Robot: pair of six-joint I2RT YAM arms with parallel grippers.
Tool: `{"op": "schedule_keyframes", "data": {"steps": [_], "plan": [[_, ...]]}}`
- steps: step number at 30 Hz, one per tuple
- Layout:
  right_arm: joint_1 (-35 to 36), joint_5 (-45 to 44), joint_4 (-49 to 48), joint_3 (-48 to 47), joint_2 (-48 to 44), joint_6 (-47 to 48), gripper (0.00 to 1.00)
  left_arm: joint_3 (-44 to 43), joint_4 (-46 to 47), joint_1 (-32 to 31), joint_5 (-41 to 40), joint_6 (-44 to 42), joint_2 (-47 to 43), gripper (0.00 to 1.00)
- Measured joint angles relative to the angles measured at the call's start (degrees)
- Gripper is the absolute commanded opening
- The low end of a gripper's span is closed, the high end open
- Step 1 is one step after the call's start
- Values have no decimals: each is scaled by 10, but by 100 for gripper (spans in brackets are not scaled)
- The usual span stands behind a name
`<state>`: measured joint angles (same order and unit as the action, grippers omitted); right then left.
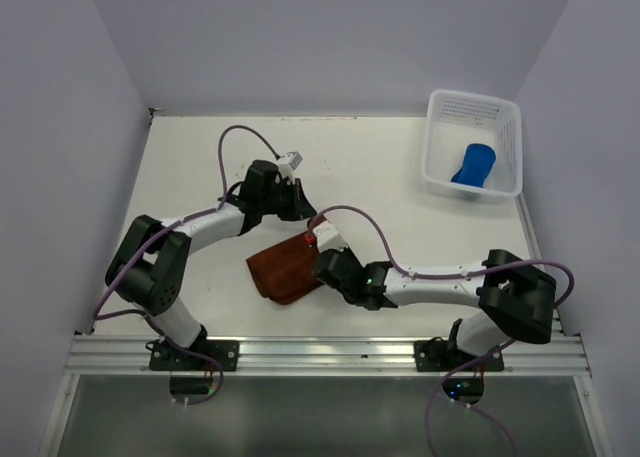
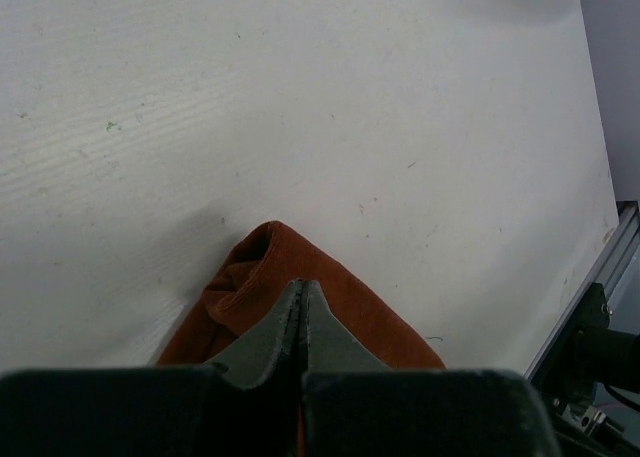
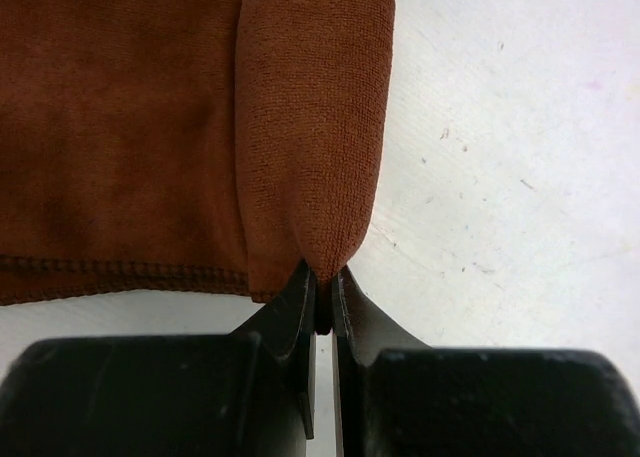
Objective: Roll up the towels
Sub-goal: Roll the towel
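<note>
The rust-brown towel (image 1: pixel 283 269) lies partly folded on the white table, between the two arms. My right gripper (image 1: pixel 322 264) is shut on its right edge. In the right wrist view a rolled fold of the brown towel (image 3: pixel 310 127) is pinched at the tips of the right gripper (image 3: pixel 323 277). My left gripper (image 1: pixel 306 213) hovers just behind the towel's far corner. Its jaws are pressed together with nothing seen between them. In the left wrist view the brown towel (image 2: pixel 350 302) lies beyond the tips of the left gripper (image 2: pixel 300 287). The blue towel (image 1: pixel 473 164) sits rolled in the basket.
A white perforated basket (image 1: pixel 440 107) stands at the back right corner of the table. An aluminium rail (image 1: pixel 330 352) runs along the near edge, also visible as a rail (image 2: pixel 590 312) at the right of the left wrist view. Lilac walls close in three sides.
</note>
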<state>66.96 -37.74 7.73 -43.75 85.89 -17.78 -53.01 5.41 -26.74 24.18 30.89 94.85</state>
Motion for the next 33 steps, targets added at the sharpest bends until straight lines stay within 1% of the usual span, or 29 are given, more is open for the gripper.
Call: {"op": "schedule_keyframes", "data": {"steps": [9, 14, 21, 28, 33], "plan": [[92, -109, 53, -84, 98, 44, 0, 3, -4, 0, -9, 0, -39, 0], [119, -138, 73, -115, 142, 60, 0, 3, -5, 0, -16, -1, -64, 0], [138, -153, 83, -136, 170, 79, 0, 11, -6, 0, -17, -1, -78, 0], [145, -153, 86, -156, 188, 86, 0, 46, 0, 0, -6, 1, -88, 0], [148, -153, 87, -173, 207, 91, 0, 77, 13, -19, -3, 10, -90, 0]]}}
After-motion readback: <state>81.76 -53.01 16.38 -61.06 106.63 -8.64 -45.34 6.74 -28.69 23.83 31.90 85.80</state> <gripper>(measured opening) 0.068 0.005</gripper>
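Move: The right hand already pinches the near end of the towel's rolled edge. The flat part it is being turned onto centres some 13 cm to its left, about 2 cm farther back and 4 cm lower. The roll's middle lies roughly 5 cm ahead of this hand, 2 cm left and 2 cm below. From the closed left hand, the roll's middle is about 5 cm back, 5 cm right and 7 cm down. Leftward and somewhat back, about 7 cm by 3, the right hand carries the pinched roll end over the flat towel, briskly then slower. Its wrist rolls left side down, some 20 degrees, tipping the fingers a little up and counter-clockwise; the grip holds. The closed left hand rises about 4 cm, then sinks 3 while drawing back towards the robot, touching nothing visible. ##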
